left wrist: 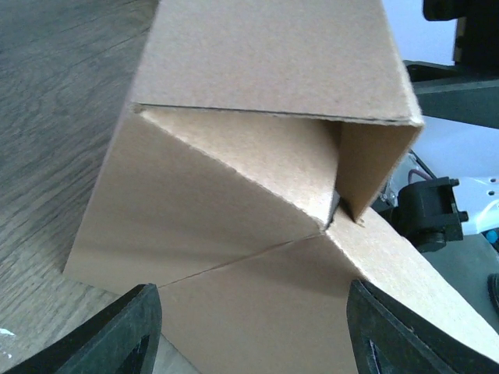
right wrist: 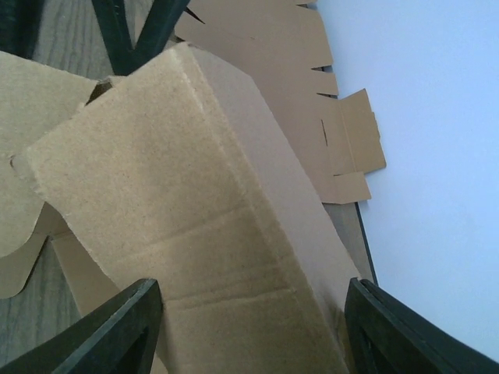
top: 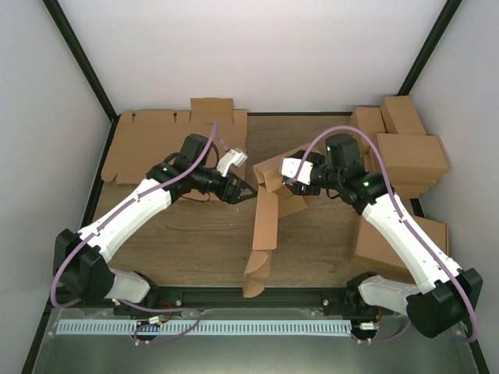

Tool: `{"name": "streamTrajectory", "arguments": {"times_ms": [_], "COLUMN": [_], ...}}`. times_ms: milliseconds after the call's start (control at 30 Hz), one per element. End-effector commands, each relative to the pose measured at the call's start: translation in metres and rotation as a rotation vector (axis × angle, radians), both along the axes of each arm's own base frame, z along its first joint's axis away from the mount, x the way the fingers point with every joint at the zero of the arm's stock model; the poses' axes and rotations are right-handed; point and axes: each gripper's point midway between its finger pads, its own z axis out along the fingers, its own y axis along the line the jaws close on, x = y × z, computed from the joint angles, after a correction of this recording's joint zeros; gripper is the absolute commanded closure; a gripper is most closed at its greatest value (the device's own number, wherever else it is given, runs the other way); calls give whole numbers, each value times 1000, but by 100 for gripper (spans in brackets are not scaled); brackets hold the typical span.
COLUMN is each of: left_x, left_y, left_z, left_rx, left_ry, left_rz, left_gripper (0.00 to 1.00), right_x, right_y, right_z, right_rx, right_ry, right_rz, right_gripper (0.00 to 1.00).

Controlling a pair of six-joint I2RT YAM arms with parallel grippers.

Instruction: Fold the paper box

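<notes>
The paper box [top: 267, 214] is a half-folded brown cardboard mailer in the middle of the table, running from the near edge toward the back, with its side walls raised. My left gripper [top: 246, 191] is open at the box's far left wall. In the left wrist view the box [left wrist: 257, 179] fills the frame, a folded corner showing, and the gripper [left wrist: 253, 335] has its jaws wide apart on either side of a panel. My right gripper [top: 293, 179] is open at the box's far right end. In the right wrist view a raised flap [right wrist: 195, 234] lies between the wide jaws of the gripper [right wrist: 253, 335].
A stack of flat notched cardboard sheets [top: 175, 140] lies at the back left, also in the right wrist view [right wrist: 304, 101]. Several closed brown cartons [top: 405, 148] stand at the back right, and one more [top: 394, 241] by the right arm. White walls enclose the table.
</notes>
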Motion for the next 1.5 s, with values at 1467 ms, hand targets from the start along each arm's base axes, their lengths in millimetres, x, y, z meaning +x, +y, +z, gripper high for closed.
{"name": "streamTrajectory", "arguments": {"times_ms": [1467], "left_x": [66], "left_y": [29], "left_z": [108], "left_rx": [-192], "left_ry": [-283], "left_rz": [406], "left_gripper": [0], "right_x": [9], "right_y": [-1], "right_z": [-12], "right_rx": [-32], "right_ry": [-139], "right_rz": [-36], "right_gripper": [32]}}
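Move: The paper box's left end lies about 4 cm ahead of the left hand's open fingers, 4 cm to their right and nearly level. Its trailing panel is some 11 cm back, 3 cm right and 6 cm lower; the flat sheets lie about 12 cm ahead, 20 cm left and 22 cm below. The right hand already holds the box, whose left end sits about 4 cm to its left, straight ahead 0 cm, and 4 cm lower. Left hand rises about 10 cm and forward, away from the box's end, opening wide; right hand keeps hold. ##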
